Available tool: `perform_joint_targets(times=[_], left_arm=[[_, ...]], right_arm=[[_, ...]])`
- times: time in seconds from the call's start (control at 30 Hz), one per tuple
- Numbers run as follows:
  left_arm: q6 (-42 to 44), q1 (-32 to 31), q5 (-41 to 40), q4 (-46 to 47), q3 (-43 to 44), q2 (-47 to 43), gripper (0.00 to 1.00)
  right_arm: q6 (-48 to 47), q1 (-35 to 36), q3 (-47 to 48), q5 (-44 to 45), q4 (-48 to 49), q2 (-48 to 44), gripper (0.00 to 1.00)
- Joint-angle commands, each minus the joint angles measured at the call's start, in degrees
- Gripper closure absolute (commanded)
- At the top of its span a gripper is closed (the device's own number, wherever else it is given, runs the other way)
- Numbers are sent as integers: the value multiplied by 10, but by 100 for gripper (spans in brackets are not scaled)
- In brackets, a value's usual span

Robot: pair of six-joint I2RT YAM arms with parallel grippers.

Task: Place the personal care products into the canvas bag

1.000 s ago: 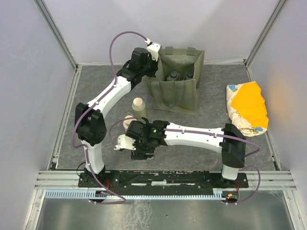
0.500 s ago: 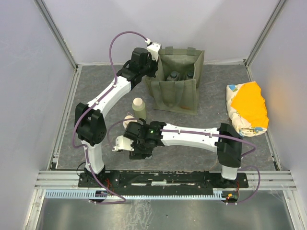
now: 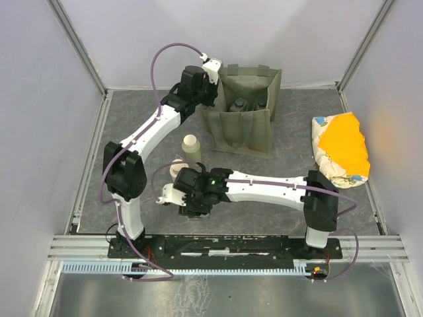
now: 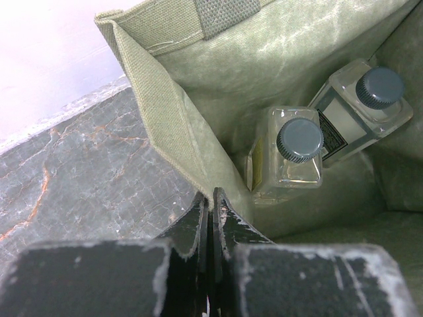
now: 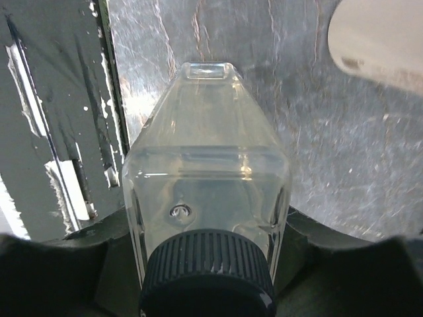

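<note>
The olive canvas bag (image 3: 239, 129) stands upright at the back. My left gripper (image 3: 213, 91) (image 4: 213, 198) is shut on the bag's left rim (image 4: 158, 99). Two clear square bottles with dark caps (image 4: 301, 142) (image 4: 377, 89) stand inside the bag. Near the front, my right gripper (image 3: 192, 206) (image 5: 208, 224) is shut on a third clear bottle (image 5: 208, 152) with a dark cap, one finger against each side. An olive-green bottle (image 3: 192, 148) and a cream bottle (image 3: 178, 166) stand on the mat just behind the right gripper. The top view hides the held bottle.
An orange and cream soft packet (image 3: 340, 148) lies at the right edge of the grey mat (image 3: 284, 158). The pale cream bottle (image 5: 383, 39) shows at the top right of the right wrist view. Metal rails border the mat on both sides.
My right gripper's fingers have closed in on the clear bottle, and the right arm shifted slightly. The left arm and the bag have stayed still.
</note>
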Motion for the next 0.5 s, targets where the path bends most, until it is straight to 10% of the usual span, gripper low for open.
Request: perform_joint_targets(times=[0.0, 0.47], left_arm=[[12, 0, 18, -22, -12, -1, 97], [18, 3, 27, -25, -13, 1, 97]], right_arm=[[82, -23, 6, 41, -2, -74, 100], [260, -134, 291, 187, -306, -163, 100]])
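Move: The clear bottle is already in the right hand; the mouth of the canvas bag it is bound for lies about 31 cm ahead, 14 cm to the right and 11 cm higher. The white bottle stands some 9 cm ahead and 5 cm left of this hand, the green bottle 17 cm ahead and 1 cm left, both with their middles a few centimetres lower. From the left hand, the bag mouth is roughly 10 cm to the right, 2 cm ahead and 3 cm below. Rightward at first, then steeply up and forward, the right hand carries the clear bottle off the table towards the bag, gathering speed: about 14 cm up in all, with 9 cm right and 7 cm forward. The wrist swings some 30 degrees clockwise on the way while the fingers keep their grip; the left hand stays put, still pinching the bag's left rim. ##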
